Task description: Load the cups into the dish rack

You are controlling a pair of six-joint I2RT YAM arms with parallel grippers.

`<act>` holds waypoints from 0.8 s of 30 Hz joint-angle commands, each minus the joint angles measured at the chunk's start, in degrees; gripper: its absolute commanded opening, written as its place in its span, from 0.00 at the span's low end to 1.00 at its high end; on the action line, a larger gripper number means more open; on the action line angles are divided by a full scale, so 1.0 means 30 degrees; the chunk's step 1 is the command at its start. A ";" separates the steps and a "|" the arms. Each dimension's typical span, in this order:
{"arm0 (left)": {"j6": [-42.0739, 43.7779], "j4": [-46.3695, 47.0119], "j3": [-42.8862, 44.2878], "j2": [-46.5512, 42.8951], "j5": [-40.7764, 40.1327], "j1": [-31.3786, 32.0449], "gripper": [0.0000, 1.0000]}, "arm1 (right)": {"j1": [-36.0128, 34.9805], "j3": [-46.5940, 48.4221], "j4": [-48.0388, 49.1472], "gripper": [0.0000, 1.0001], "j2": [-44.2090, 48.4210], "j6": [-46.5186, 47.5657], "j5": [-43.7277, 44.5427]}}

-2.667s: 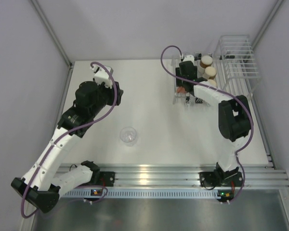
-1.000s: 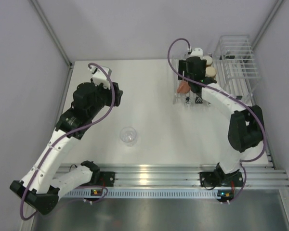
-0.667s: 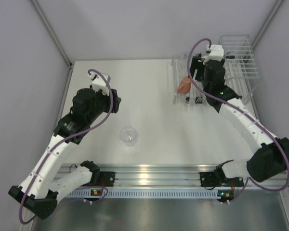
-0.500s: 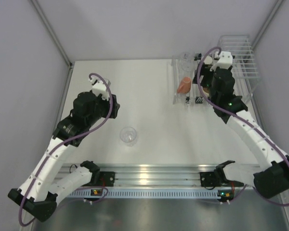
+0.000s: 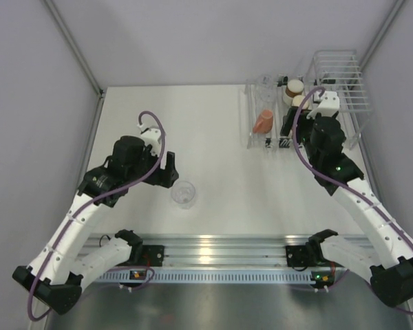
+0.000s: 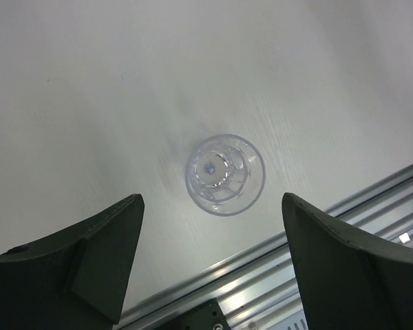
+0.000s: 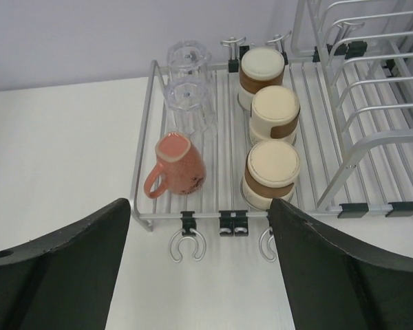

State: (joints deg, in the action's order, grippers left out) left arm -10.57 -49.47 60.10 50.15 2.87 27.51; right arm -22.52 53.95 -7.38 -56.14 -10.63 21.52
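Note:
One clear cup stands upright on the white table. My left gripper is open and empty, and the cup shows just beyond its fingertips. The dish rack at the back right holds a salmon-orange cup standing upside down. It also holds two clear cups and three upturned brown cups with cream bases. My right gripper is open and empty, just in front of the rack. In the top view my right arm hides one brown cup.
The rack's taller wire basket stands at its right side and also shows in the right wrist view. Wire hooks hang from the rack's front bar. An aluminium rail runs along the near table edge. Grey walls close in both sides.
My right gripper let go of the salmon-orange cup in the rack and pulled back upward. My left gripper swung down to the clear cup on the table.

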 commanded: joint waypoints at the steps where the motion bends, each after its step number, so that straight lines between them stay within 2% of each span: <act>1: -0.0783 -0.0472 0.0066 0.0361 0.1966 -0.0087 0.87 | 0.0242 -0.0404 0.0115 0.83 0.0666 -0.0117 -0.0229; 5: -0.1252 -0.0443 -0.0051 0.0831 0.3230 -0.0029 0.88 | 0.0271 -0.0845 0.0232 0.83 0.0871 -0.0293 -0.0317; 11: -0.1603 0.0112 -0.0110 0.1680 0.3436 0.0088 0.88 | 0.0301 -0.1227 0.0379 0.83 0.1076 -0.0644 -0.0522; 17: -0.2189 0.1428 0.0095 0.4080 0.2237 0.1258 0.88 | 0.0359 -0.1432 0.0437 0.83 0.1398 -0.0879 -0.0640; 21: -0.2454 0.1784 0.0561 0.6043 0.0948 0.3072 0.87 | 0.0476 -0.1578 0.0379 0.84 0.1574 -0.0850 -0.0640; 24: -0.2717 0.1872 0.0535 0.7012 0.0801 0.3253 0.86 | 0.0564 -0.1636 0.0291 0.84 0.1750 -0.0850 -0.0640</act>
State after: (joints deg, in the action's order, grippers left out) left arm -17.12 -46.52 60.10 70.41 7.55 36.51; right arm -21.93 49.10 -8.38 -52.69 -12.67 19.59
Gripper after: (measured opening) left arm 0.866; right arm 0.837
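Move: The last cup, the clear one, stands upright on the bare table almost beneath the open left gripper: about 3 cm back, 3 cm to its right and roughly 17 cm below, with nothing else standing close to it. From the right gripper, waiting by the rack, the same cup lies some 32 cm to the left, 16 cm back and around 24 cm lower. Bring the left gripper down about 8 cm and across to the right about 7 cm, closing in on the clear cup from above and ending to its right, still short of touching. Go gently at first, then drop faster, tipping the fingers some 20 degrees further down and keeping them wide open. Let the right gripper sink about 2.5 cm beside the rack. ##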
